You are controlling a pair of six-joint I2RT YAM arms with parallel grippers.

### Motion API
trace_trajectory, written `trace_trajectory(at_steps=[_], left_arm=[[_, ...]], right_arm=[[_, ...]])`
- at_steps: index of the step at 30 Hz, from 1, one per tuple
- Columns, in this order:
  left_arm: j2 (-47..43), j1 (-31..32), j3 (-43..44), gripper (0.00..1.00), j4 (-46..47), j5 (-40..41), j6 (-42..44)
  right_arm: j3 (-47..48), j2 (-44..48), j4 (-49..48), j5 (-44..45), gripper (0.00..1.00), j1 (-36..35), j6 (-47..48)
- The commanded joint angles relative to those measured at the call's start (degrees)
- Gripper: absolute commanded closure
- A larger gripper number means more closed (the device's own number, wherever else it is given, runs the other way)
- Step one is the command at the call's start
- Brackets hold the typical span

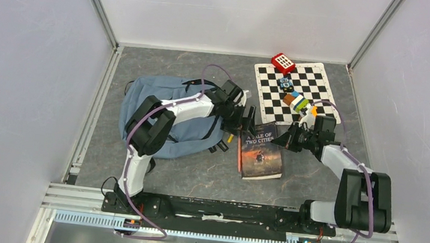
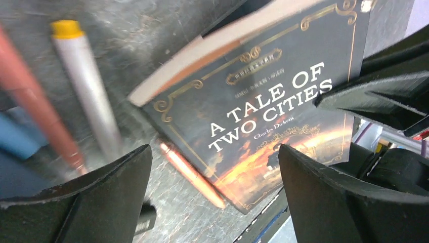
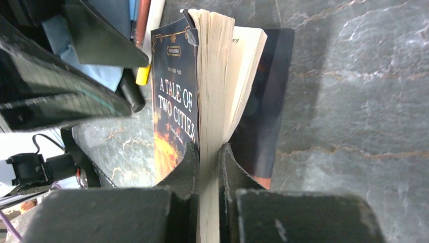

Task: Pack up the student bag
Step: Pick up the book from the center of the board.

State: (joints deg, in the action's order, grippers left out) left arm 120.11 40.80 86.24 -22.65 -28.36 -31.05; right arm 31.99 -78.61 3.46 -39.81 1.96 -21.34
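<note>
The student bag [image 1: 143, 93], blue-grey, lies at the left under my left arm. Just right of it, my left gripper [image 1: 247, 124] hovers open with nothing between its fingers [image 2: 96, 197], above the top left corner of the book "A Tale of Two Cities" [image 1: 261, 153]. An orange pen [image 2: 192, 174] lies along the book's edge. A white marker with a yellow cap [image 2: 86, 86] and a red pen [image 2: 35, 109] lie beside it. My right gripper [image 3: 209, 157] is shut on the book's front cover and a wad of pages [image 3: 212, 76], lifting them off the back cover.
A checkered mat [image 1: 275, 98] lies at the back right with a red keypad toy [image 1: 283, 63] and several small coloured blocks [image 1: 294, 100] on it. Grey walls close in the left, right and back sides.
</note>
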Motion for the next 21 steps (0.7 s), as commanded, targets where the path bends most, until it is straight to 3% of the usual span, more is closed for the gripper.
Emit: trace_trajectory(at_steps=[1,5,10,21], left_arm=[[-9.39,-2.09,-1.60,0.00,2.71,4.32,2.86],[-14.25,-4.05,-3.77,0.00,3.25,5.04,1.58],[-18.70,-6.95,-8.46,0.00,8.16,-0.12,-2.49],[-16.63,-8.00,-11.04,0.00,15.85,-9.48,-7.40]], right_arm=[[2.85,5.72,4.21,-6.23,1.00,0.67,-1.16],[5.10,8.65,4.13,-6.46,1.00,0.94,-2.71],[6.75,11.18,0.17,-6.43,1.00,1.21,-8.18],[11.40,12.07,-16.53,-10.13,1.00,1.30,-23.64]])
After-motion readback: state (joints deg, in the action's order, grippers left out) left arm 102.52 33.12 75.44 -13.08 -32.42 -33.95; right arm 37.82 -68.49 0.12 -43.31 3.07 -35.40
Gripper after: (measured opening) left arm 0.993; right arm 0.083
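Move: The book, already pinched in the right hand along its right side, has its middle about 4 cm back and 3 cm left of that hand. The bag it may go to is about 34 cm left and 4 cm ahead; the chessboard's coloured blocks are 14 cm ahead and 6 cm right. From the empty left hand the book's middle is some 7 cm back, 5 cm right and a little lower, and the bag is 26 cm left and 1 cm ahead. Upward above all: the right hand keeps its pinch on the book's pages and front cover, eases back a centimetre, then lifts it about 10 cm and carries it forward, fingers tilting up by some 15 degrees. The left hand, fingers still wide open, rises alongside by a similar amount, going forward and left towards the bag side, and settles near the spine. ##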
